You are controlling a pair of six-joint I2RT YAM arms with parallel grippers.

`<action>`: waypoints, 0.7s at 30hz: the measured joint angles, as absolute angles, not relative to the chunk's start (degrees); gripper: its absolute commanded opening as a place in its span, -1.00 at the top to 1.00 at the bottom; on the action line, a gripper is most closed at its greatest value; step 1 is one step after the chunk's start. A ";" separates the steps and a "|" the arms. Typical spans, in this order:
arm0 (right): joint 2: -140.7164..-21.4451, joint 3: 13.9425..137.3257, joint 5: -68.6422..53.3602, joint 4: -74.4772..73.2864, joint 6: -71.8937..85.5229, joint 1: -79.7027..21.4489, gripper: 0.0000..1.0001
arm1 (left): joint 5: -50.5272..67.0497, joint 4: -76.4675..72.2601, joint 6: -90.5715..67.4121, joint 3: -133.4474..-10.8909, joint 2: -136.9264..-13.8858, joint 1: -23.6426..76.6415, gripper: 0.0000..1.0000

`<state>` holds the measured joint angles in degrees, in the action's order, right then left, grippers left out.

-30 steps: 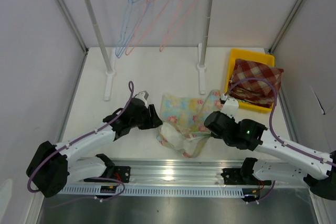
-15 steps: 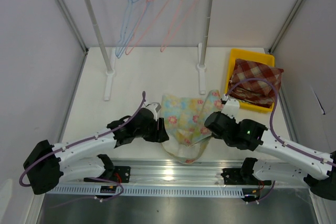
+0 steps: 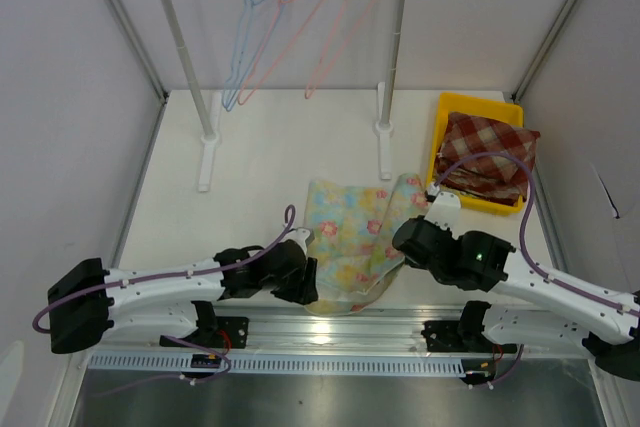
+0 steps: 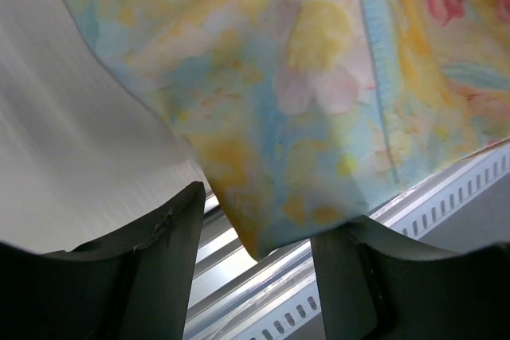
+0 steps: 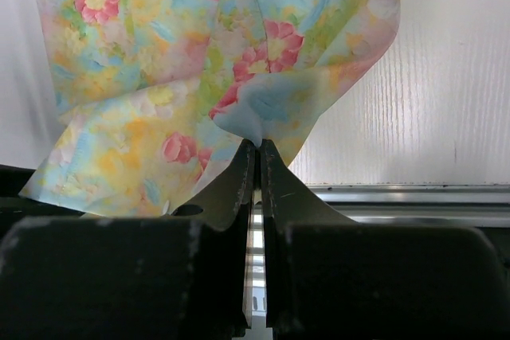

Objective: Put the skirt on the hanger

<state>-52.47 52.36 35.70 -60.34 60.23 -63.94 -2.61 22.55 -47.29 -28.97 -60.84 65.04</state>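
Note:
The floral skirt (image 3: 350, 237) lies spread on the white table near the front edge. My right gripper (image 3: 405, 237) is at the skirt's right edge, shut on a pinched fold of the cloth (image 5: 259, 142). My left gripper (image 3: 303, 284) is at the skirt's near-left corner and is open. That corner (image 4: 263, 228) hangs between its two fingers (image 4: 151, 268) without being clamped. Hangers, one blue (image 3: 250, 42) and two pink (image 3: 345, 37), hang on the rail at the back, far from both grippers.
A yellow bin (image 3: 478, 100) holding a red plaid cloth (image 3: 488, 152) stands at the right. The rack's two white posts (image 3: 205, 132) (image 3: 385, 117) stand on the table behind the skirt. A slotted metal rail (image 3: 330, 327) runs along the near edge.
The left arm has swung right and toward the near edge, reaching the skirt's near-left corner. The bunched skirt now lies flatter. The right gripper has barely moved and stays shut.

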 measured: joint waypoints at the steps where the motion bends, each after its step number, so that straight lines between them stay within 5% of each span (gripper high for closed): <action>1: -52.25 52.27 35.77 -60.55 60.64 -64.18 0.94 | -3.20 23.11 -47.77 -28.84 -60.88 65.76 -0.20; 5: -50.83 51.05 35.88 -61.25 62.22 -64.84 0.75 | -5.78 24.84 -49.30 -28.77 -61.84 67.68 -0.25; 7: -49.50 50.00 35.99 -62.15 63.44 -65.10 0.33 | -7.18 25.56 -49.74 -28.77 -62.57 68.66 -0.28; 14: -44.40 48.58 36.25 -66.57 67.40 -65.47 -0.39 | -8.64 26.52 -50.52 -28.77 -64.82 70.78 -0.30; 21: -43.00 48.56 36.29 -70.52 69.56 -64.84 -0.51 | -5.65 29.02 -48.93 -29.23 -56.27 71.16 -0.69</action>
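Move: The right hand already pinches the skirt's near right hem, some 9 cm above the table; the table's near edge lies about 8 cm behind it and level sideways, and the right rack foot 26 cm ahead and 4 cm left. From the open left hand, the skirt's near left corner is roughly 2 cm back, 2 cm right and 2 cm below; the skirt's spread middle is about 12 cm ahead, 12 cm right and 3 cm below. Right hand lets go of the hem, moving some 5 cm right and back; left dips, rises, opens wider. ##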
